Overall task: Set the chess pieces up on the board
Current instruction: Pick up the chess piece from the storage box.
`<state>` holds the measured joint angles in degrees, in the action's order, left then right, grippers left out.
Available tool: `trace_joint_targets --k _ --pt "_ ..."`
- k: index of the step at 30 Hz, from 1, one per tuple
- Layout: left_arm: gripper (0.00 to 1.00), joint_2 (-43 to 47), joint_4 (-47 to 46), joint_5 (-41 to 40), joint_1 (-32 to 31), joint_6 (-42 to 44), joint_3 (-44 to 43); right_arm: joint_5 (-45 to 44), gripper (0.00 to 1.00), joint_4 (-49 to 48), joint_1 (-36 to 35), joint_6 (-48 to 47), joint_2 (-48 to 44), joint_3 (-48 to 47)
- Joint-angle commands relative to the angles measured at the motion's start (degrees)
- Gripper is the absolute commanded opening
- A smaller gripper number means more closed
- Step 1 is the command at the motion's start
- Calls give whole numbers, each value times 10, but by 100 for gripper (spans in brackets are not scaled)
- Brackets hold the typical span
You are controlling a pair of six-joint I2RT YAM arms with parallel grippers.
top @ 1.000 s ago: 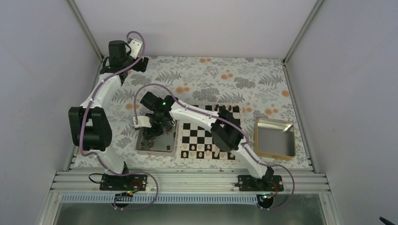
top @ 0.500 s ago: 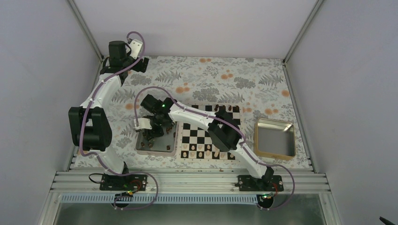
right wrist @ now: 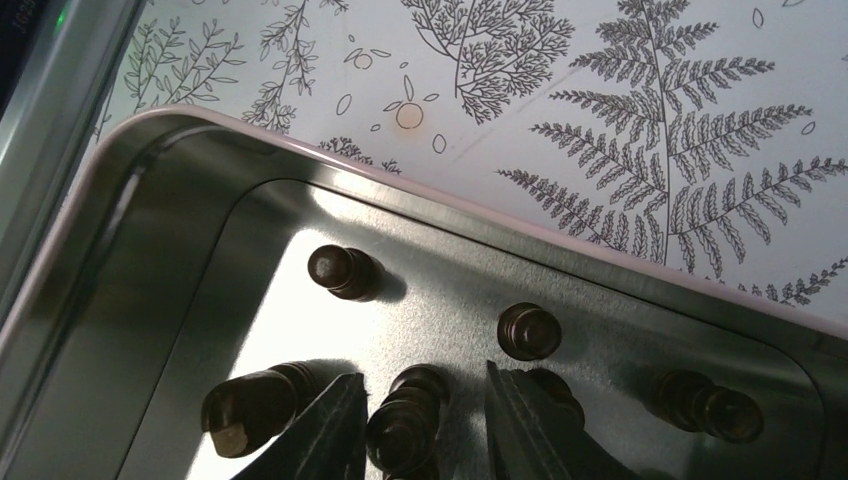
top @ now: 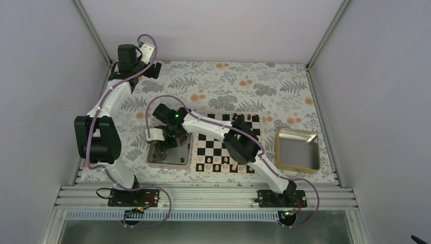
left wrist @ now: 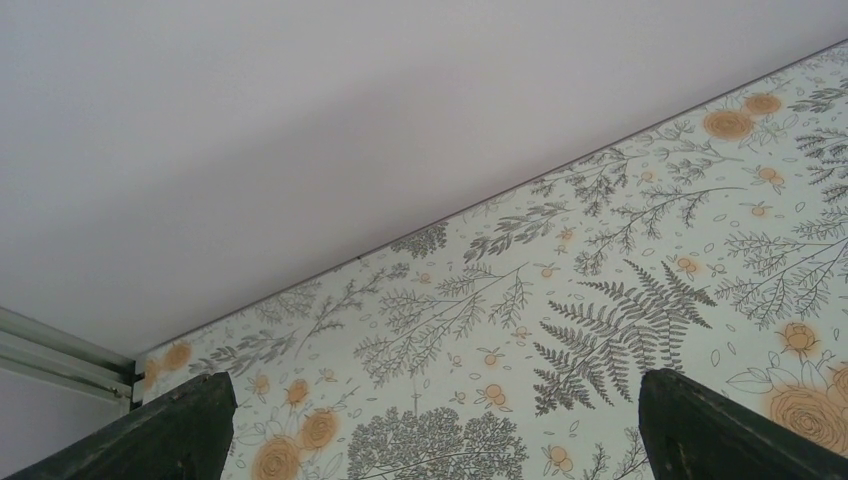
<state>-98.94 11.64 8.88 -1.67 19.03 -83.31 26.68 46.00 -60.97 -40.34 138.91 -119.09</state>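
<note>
Several dark brown chess pieces lie in a shiny metal tray (right wrist: 150,250) left of the board (top: 219,145). My right gripper (right wrist: 421,372) reaches down into that tray (top: 173,161), open, with its fingers either side of one toppled dark piece (right wrist: 408,425). The left finger touches that piece and a gap shows beside the right finger. Loose pieces lie nearby (right wrist: 340,270) (right wrist: 528,330) (right wrist: 250,405). A few dark pieces (top: 236,117) stand on the board's far row. My left gripper (left wrist: 435,390) hangs open over the cloth at the far left corner (top: 151,68).
Pale cream pieces (top: 218,165) stand along the board's near rows. A second metal tray (top: 298,150) sits right of the board. A floral cloth (top: 228,86) covers the table, with enclosure walls close on every side.
My right gripper's jaws have narrowed around the dark piece and the wrist has lowered toward the tray. The left arm has not moved.
</note>
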Motion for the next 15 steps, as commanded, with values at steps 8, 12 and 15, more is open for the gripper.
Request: trace_joint_targets --k 8,12,15 --pt "100 19 -16 12 0 -1 5 -3 15 -15 7 10 18 -1" --pt "100 18 -14 15 0 -2 4 -9 10 -9 12 10 6 -6" --pt "100 19 -15 13 0 -2 3 -2 9 7 25 12 -11 -19"
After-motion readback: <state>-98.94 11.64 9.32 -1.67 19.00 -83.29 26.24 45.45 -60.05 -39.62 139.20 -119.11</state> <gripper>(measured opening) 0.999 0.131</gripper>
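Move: The right hand hangs over the storage box with its half-open fingers on either side of a dark chess piece, whose middle is about 1 cm back and 1 cm below. A second piece stands some 2 cm ahead, a third about 2 cm ahead and 2 cm left, a fourth 3 cm back and 3 cm left, and a tall piece about 4 cm straight back. From the left hand, the aimed-at piece lies some 33 cm back, 1 cm right and 22 cm below. The right fingers close on the dark chess piece between them and pinch it near its head, narrowing from about a third open until they stop just short of shut. While closing, the hand eases forward about 1 cm, staying low in the box at nearly the same height and keeping its slant to the left. ##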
